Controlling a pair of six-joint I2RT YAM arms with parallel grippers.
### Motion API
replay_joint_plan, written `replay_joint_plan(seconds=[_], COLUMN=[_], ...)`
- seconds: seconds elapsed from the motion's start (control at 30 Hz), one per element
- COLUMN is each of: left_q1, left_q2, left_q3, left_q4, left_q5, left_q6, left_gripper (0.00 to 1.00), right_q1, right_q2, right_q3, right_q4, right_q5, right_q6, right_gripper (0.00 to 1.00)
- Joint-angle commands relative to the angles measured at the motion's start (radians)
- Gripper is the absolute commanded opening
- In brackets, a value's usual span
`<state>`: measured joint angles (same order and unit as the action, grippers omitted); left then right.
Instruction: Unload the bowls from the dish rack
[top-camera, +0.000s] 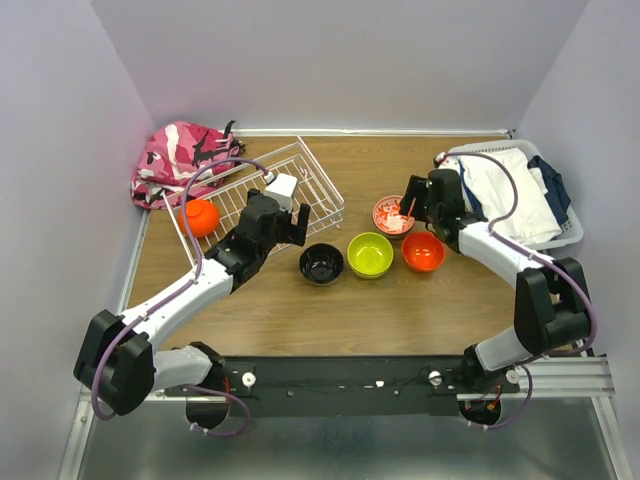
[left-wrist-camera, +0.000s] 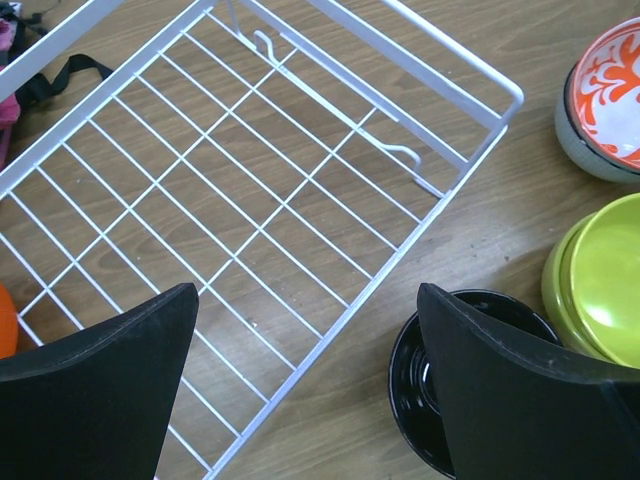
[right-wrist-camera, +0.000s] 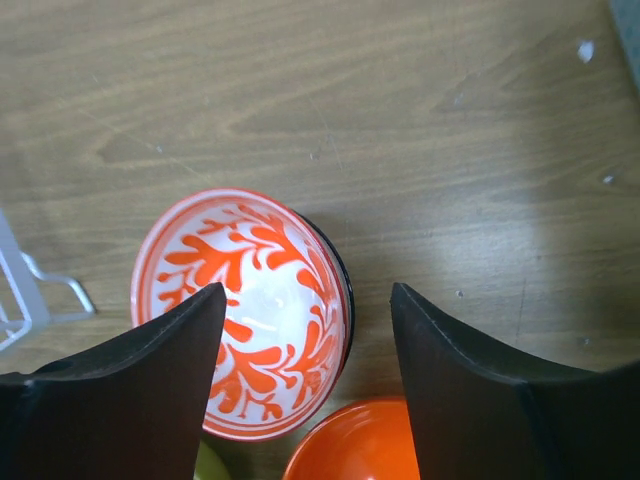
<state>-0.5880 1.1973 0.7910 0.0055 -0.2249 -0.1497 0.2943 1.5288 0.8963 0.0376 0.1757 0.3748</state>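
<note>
The white wire dish rack (top-camera: 285, 185) sits at the back left, with one orange bowl (top-camera: 202, 216) in its left end. On the table stand a black bowl (top-camera: 321, 263), a lime-green bowl (top-camera: 370, 254), an orange bowl (top-camera: 423, 251) and a white bowl with red pattern (top-camera: 392, 215). My left gripper (left-wrist-camera: 305, 300) is open above the rack's near corner (left-wrist-camera: 300, 370), beside the black bowl (left-wrist-camera: 440, 390). My right gripper (right-wrist-camera: 308, 295) is open over the patterned bowl (right-wrist-camera: 245, 300), straddling its right rim. The bowl rests on the table.
A pink camouflage bag (top-camera: 175, 160) lies behind the rack at the left wall. A white basket of clothes (top-camera: 520, 195) stands at the back right, close to my right arm. Grey walls close in the table on three sides.
</note>
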Motion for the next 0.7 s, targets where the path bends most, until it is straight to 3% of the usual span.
replay_joint_plan(seconds=[0.0,0.1,0.33,0.67], left_q1=[0.011,0.019,0.043,0.180], left_q2=[0.007,0.025,0.084,0.284], left_q3=[0.036,0.050,0.137,0.364], left_q4=[-0.039,-0.102,-0.249,-0.502], left_q5=[-0.106,-0.224,-0.415,-0.548], left_q6=[0.022,0.027,0.076,0.070], left_gripper=[0.99,0.99,0.99,0.99], right_q1=[-0.004,-0.004,-0.006,-0.004], right_q2=[-0.110,-0.166,-0.271,-0.397], right_q3=[0.078,0.082,0.069,0.017], right_q4=[-0.077,-0.103,-0.151,-0.140], right_q5=[0.050,0.031,-0.033,-0.114], right_q6=[-0.037,-0.050,-0.043,-0.028], right_gripper=[0.76,0.78,0.94,0.95])
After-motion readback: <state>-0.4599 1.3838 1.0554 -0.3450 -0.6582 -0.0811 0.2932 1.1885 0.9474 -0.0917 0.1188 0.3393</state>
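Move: The orange bowl, still in the dish rack, lies about 22 cm left of the open left hand, 3 cm farther out and 11 cm below; the rack's middle is only some 9 cm left and 3 cm ahead, and the pink bag 26 cm left, 16 cm ahead. From the right hand, the orange bowl is roughly 49 cm left and 5 cm back, while the patterned bowl lies just 4 cm left, 2 cm back and 4 cm below. Empty and wide open, the left hand sweeps about 12 cm left over the rack towards the orange bowl, speeding up, easing a little forward and nearly level, while it swings counter-clockwise and rolls its left side up, each by some 20 to 30 degrees. The right hand rises 13 cm off the patterned bowl, backs slightly, opens fully and tips upward. ##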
